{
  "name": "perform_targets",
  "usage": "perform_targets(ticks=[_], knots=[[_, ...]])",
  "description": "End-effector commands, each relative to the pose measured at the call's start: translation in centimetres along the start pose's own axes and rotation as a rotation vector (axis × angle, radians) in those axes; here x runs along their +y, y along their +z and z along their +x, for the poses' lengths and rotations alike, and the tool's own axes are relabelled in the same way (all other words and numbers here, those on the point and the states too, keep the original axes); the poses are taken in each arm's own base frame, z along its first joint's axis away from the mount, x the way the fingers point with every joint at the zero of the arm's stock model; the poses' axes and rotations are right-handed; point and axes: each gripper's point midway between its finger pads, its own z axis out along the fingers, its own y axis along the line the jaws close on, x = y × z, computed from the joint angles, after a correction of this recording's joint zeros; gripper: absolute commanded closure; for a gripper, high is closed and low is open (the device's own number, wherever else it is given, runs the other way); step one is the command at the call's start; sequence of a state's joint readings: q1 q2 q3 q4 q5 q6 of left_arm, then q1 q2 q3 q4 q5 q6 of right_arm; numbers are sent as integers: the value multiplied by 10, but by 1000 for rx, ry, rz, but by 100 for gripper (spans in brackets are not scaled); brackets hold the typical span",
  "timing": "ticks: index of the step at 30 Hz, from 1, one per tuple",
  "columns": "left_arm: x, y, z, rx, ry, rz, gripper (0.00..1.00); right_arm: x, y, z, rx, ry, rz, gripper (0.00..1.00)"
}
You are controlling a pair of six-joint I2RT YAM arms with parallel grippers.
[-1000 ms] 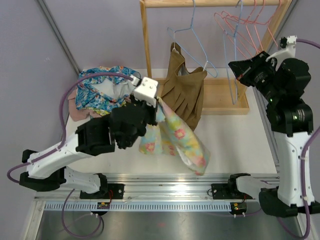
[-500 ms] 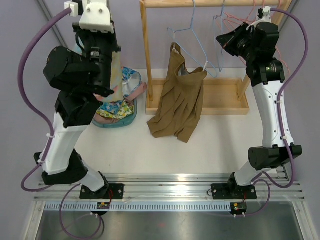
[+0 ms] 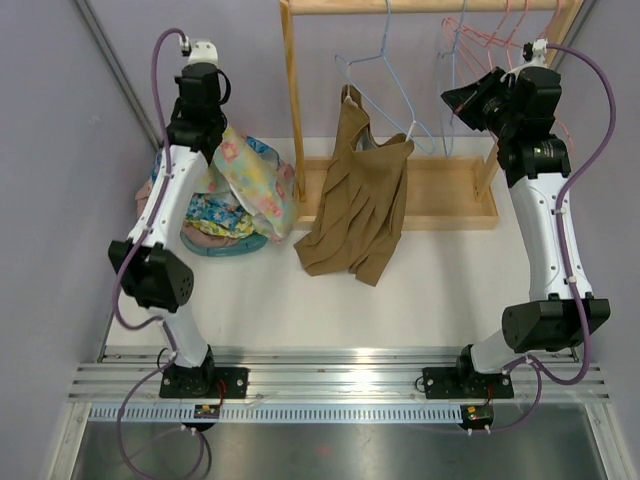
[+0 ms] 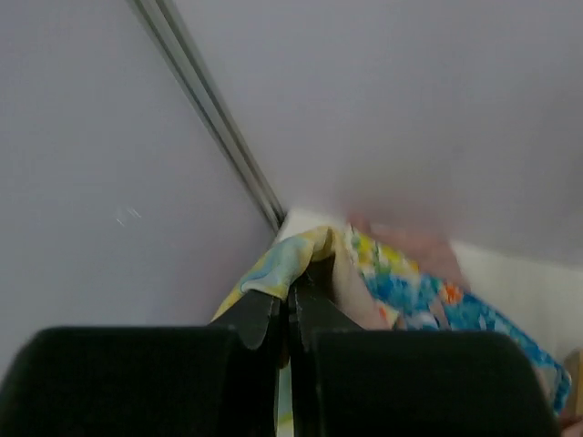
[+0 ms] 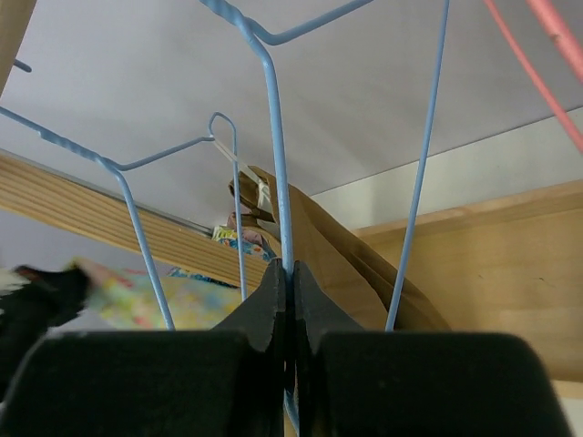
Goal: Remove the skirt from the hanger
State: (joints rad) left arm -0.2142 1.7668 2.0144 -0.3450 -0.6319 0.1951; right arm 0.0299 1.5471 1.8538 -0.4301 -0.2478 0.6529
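Note:
My left gripper (image 3: pixel 208 140) is raised at the back left and shut on a pastel floral skirt (image 3: pixel 252 185), which hangs down over a pile of clothes (image 3: pixel 212 225). In the left wrist view the jaws (image 4: pixel 290 289) pinch the skirt's hem (image 4: pixel 278 264). My right gripper (image 3: pixel 463 100) is up at the rail, shut on an empty blue wire hanger (image 5: pixel 276 173). A brown skirt (image 3: pixel 360 200) hangs by both top corners from another blue hanger (image 3: pixel 385 75), its lower part resting on the table. It also shows in the right wrist view (image 5: pixel 346 264).
A wooden clothes rack (image 3: pixel 291 110) with a tray base (image 3: pixel 450 195) stands at the back. Red wire hangers (image 3: pixel 500 30) hang at the rail's right end. A metal corner post (image 4: pixel 214 118) runs close behind my left gripper.
My left arm swung from over the middle of the table to the back left, carrying the floral skirt over the pile. My right arm sank a little at the rail and stays on the blue hanger.

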Motion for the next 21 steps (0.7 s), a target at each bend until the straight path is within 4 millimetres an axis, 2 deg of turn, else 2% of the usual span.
perform_targets(ticks=[1, 2, 3, 4, 5, 6, 8, 9, 10, 11, 12, 13, 14, 15, 16, 17, 18, 19, 20, 21], knots=[[-10, 20, 71, 205, -157, 11, 100, 14, -20, -20, -85, -13, -42, 100], [-15, 21, 89, 249, -202, 23, 100, 13, -22, -20, -85, -20, -35, 100], [-12, 19, 95, 266, -224, 37, 93, 13, -25, -19, -86, -20, -30, 100], [-15, 14, 100, 292, -230, 67, 75, 13, -26, -19, -86, -22, -30, 100], [-23, 10, 105, 318, -252, 112, 15, 15, -28, -22, -93, -31, -33, 100], [-21, 3, 102, 324, -265, 119, 1, 13, -27, -21, -86, -33, -25, 100], [-19, -13, 102, 358, -290, 136, 1, 17, -29, -27, -96, -41, -25, 100], [-8, -29, 91, 338, -311, 137, 1, 15, -27, -26, -87, -39, -15, 100], [-5, -38, 91, 340, -324, 141, 1, 18, -29, -30, -93, -46, -20, 100], [1, -48, 86, 324, -331, 150, 1, 19, -30, -30, -92, -47, -19, 95], [1, -57, 97, 340, -320, 162, 1, 17, -29, -28, -81, -48, -12, 81], [13, -77, 81, 295, -343, 181, 1, 19, -32, -30, -84, -60, -12, 32], [17, -86, 80, 288, -347, 191, 1, 20, -36, -31, -85, -62, -7, 18], [22, -113, 99, 321, -337, 227, 1, 19, -46, -37, -118, -81, 20, 1], [26, -122, 88, 293, -354, 246, 1, 17, -46, -36, -116, -89, 23, 1], [28, -133, 90, 291, -356, 263, 1, 17, -51, -38, -123, -99, 37, 1], [29, -142, 92, 293, -356, 276, 1, 18, -61, -44, -149, -111, 52, 0], [25, -152, 110, 335, -342, 302, 1, 18, -67, -47, -165, -133, 63, 1], [33, -167, 106, 313, -362, 310, 1, 20, -74, -51, -181, -143, 67, 1], [32, -176, 115, 337, -359, 321, 1, 27, -88, -58, -216, -151, 61, 1]])
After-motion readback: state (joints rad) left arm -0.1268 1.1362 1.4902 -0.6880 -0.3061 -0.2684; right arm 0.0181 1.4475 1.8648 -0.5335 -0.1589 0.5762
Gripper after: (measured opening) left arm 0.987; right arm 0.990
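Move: The left hand holds the pastel floral skirt above the skirt pile on the basket; the pile's middle lies roughly 4 cm ahead and some 32 cm below, and the rack's left post about 22 cm right, level, 18 cm lower. The right hand pinches a blue hanger, with the rack rail about 10 cm ahead and 18 cm above, straight over in the sideways sense. From it the pink hangers are about 13 cm right, 7 cm ahead and 8 cm up, the brown skirt some 19 cm left, 2 cm ahead and 20 cm down. The left hand whips the floral skirt down about 17 cm towards the pile, tipping its fingers down and opening wide near the bottom to let it go, then pulls back some 16 cm and climbs about 12 cm, empty. The right hand, still pinching the blue hanger at the rack, eases back slowly, opens its fingers wide to free the wire and ends about 3 cm back, slightly left-to-right shifted by 2 cm and a little higher. ##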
